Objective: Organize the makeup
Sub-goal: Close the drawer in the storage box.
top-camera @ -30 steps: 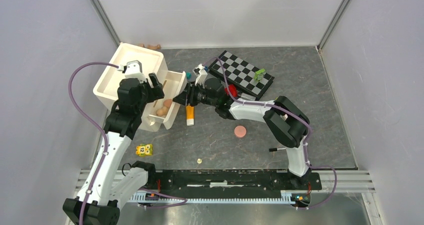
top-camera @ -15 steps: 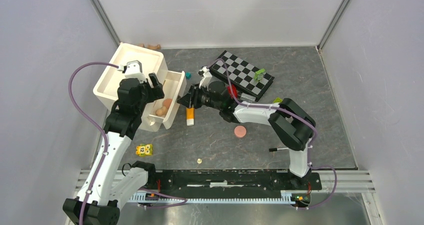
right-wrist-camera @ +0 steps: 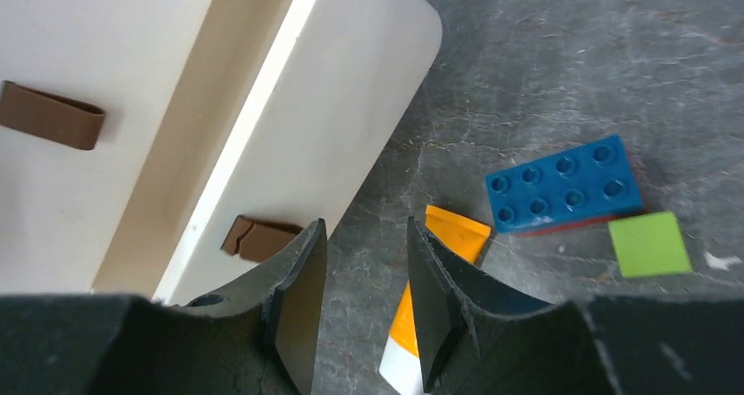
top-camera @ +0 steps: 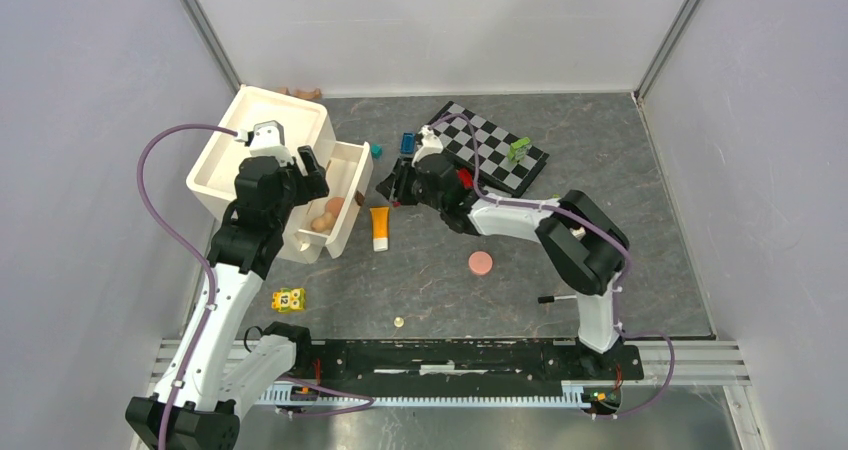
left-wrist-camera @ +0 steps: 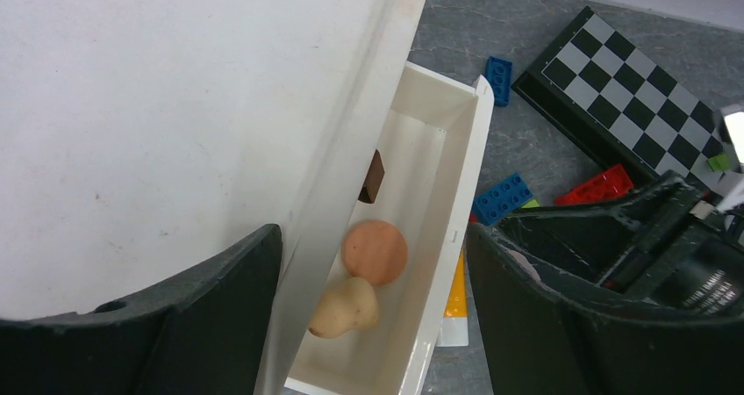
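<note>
An orange tube with a white cap (top-camera: 380, 228) lies on the grey floor beside the open drawer (top-camera: 352, 185) of a white organizer box (top-camera: 260, 155). My right gripper (top-camera: 393, 187) hangs open just above the tube's flat end; in the right wrist view bare floor shows between its fingers (right-wrist-camera: 298, 316), and the tube (right-wrist-camera: 452, 235) lies partly behind the right one. My left gripper (left-wrist-camera: 373, 325) stands open over the drawer (left-wrist-camera: 465, 193), which holds a round pink disc (left-wrist-camera: 375, 252) and a beige sponge (left-wrist-camera: 345, 308). Another pink disc (top-camera: 481, 263) and a thin black pencil (top-camera: 548, 298) lie near the right arm.
A checkerboard (top-camera: 485, 150) with a green brick (top-camera: 518, 150) lies at the back. Blue (right-wrist-camera: 561, 184), red (top-camera: 462, 180) and green (right-wrist-camera: 649, 244) bricks sit by the right gripper. A yellow brick (top-camera: 289, 299) and a small round bit (top-camera: 399, 322) lie near the front.
My right gripper has drawn back from the drawer's front toward the checkerboard, uncovering a blue brick behind it. The tube and the left arm have not moved.
</note>
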`<state>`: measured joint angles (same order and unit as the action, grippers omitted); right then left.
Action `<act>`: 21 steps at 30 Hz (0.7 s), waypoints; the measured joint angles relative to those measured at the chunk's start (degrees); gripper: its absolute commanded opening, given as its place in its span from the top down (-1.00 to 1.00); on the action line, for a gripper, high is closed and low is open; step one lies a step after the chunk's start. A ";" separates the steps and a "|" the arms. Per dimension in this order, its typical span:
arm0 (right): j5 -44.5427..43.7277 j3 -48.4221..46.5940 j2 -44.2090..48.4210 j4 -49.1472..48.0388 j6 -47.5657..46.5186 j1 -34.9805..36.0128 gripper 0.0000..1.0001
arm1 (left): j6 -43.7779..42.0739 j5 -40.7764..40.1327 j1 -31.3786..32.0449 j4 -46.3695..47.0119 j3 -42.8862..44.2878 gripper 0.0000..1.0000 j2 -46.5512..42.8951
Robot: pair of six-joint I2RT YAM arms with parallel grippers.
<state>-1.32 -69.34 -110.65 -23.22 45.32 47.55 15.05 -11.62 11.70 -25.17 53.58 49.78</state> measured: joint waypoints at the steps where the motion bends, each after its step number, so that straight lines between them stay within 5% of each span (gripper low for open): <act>1: 0.48 -1.20 -1.31 0.42 0.07 -0.04 0.10 | 0.00 0.02 0.00 0.00 0.00 -0.65 0.00; 21: 14.69 -19.91 -20.94 -9.29 10.69 2.08 0.09 | 0.00 0.07 -0.04 -0.02 0.04 -0.66 0.24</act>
<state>13.37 -89.25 -131.59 -32.51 56.01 49.63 15.05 -11.55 11.66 -25.19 53.63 50.02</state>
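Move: The handle on the open drawer's front lies about 6 cm to the right hand's left, hardly behind it and some 3 cm lower. The orange tube is roughly 3 cm left, 3 cm back and 13 cm below that hand; the blue brick is about 6 cm ahead, 2 cm right and 12 cm down. From the left hand, the drawer handle sits roughly 9 cm to the right, 2 cm ahead and 15 cm lower. Sweep the right gripper about 10 cm to the left, sinking a little early on, until its half-open fingertips meet the drawer's front beside the handle, and keep pushing the drawer into the storage box. Turn the wrist about 15 degrees counter-clockwise on the way and roll its left side up about as much. Keep the left gripper still, wide open, at the lid's edge. ##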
